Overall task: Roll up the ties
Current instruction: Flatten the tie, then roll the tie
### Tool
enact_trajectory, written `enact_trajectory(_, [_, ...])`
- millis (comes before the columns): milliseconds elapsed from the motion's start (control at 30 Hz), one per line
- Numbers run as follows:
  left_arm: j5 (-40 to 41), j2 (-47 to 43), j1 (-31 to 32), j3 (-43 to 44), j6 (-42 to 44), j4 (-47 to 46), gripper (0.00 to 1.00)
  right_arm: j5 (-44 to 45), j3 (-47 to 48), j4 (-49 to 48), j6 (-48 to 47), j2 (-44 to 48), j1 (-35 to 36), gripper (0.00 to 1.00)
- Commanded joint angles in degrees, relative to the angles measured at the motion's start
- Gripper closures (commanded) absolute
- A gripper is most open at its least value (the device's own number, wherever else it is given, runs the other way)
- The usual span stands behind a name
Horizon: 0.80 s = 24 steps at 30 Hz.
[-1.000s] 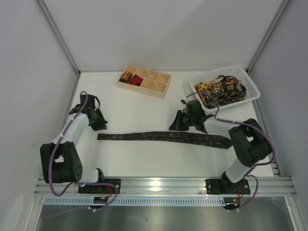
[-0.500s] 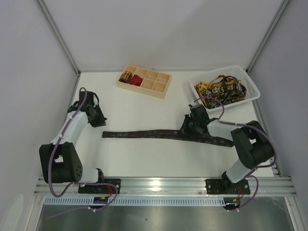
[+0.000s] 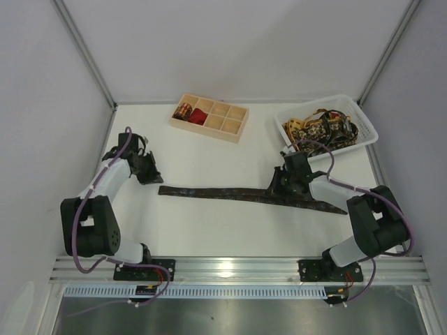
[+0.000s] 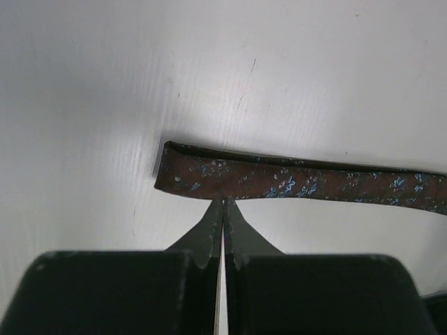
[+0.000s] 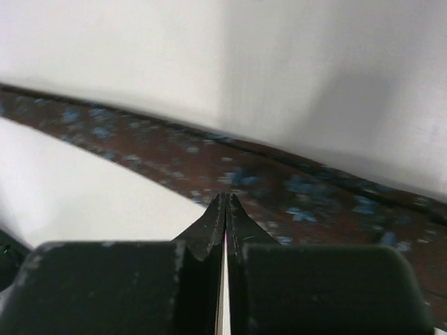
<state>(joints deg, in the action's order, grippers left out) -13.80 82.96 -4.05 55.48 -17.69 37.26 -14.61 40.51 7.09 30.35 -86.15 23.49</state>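
One dark brown tie (image 3: 216,193) with small blue flowers lies stretched across the table, narrow end left, wide pointed end right. My left gripper (image 3: 154,179) is shut, and its fingertips (image 4: 223,204) hover near the narrow end (image 4: 209,174). My right gripper (image 3: 278,188) is shut on the tie's wider part (image 5: 279,188), where the cloth lies flat. More ties, gold-and-black patterned (image 3: 323,130), are piled in the white basket. A small coiled tie (image 3: 184,110) and a red one (image 3: 199,117) sit in the tray.
The pale wooden compartment tray (image 3: 227,125) stands at the back centre. The white plastic basket (image 3: 363,129) is at the back right, just behind my right arm. White walls close in both sides.
The tie has slid to the right and now slopes down toward its wide end. My right gripper moved right with it, and my left gripper followed the narrow end rightward.
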Motion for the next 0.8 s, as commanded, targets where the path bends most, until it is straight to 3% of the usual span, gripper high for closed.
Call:
enact_trajectory(0, [-3.9,1.2,-0.4,-0.3,-1.1,-3.8,1.00,-4.4,5.4,0.5,-1.6,2.7,3.6,1.00])
enact_trajectory(167, [-5.9,2.4,-0.4,-3.6,-3.1,-6.5,1.00,-7.3,13.3,-3.0,0.4,-2.4,8.7,1.00])
enact_trajectory(500, [-4.1,5.5,-0.4,-4.7,-3.1,-8.0,1.00,-13.7,39.4,-3.1,0.9,-27.3,20.5,1.00])
enact_trajectory(767, [-4.2,10.3,-3.1,-4.3,-1.9,-8.7,1.00,-19.3,48.2,-10.5,4.5,-38.2,25.9,1.00])
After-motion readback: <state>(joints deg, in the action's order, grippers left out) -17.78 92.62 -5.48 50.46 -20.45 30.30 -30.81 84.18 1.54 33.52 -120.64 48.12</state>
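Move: The tie's left end lies about 6 cm below the left hand, level with it fore and aft and some 2 cm to its left. From the right hand that same end is about 38 cm to the left, 1 cm ahead and 2 cm down. The compartment box stands roughly 27 cm ahead of the left hand and 18 cm to its right; the white basket is about 24 cm ahead of the right hand and 20 cm to its right. The closed left fingertips come down about 6 cm and press onto the tie just inside its left end, tilting slightly on the way. Meanwhile the right hand, fingers still shut, lifts clear over the tie and swings fast to the left above it, some 28 cm towards the left hand, turning about 35 degrees counter-clockwise. ##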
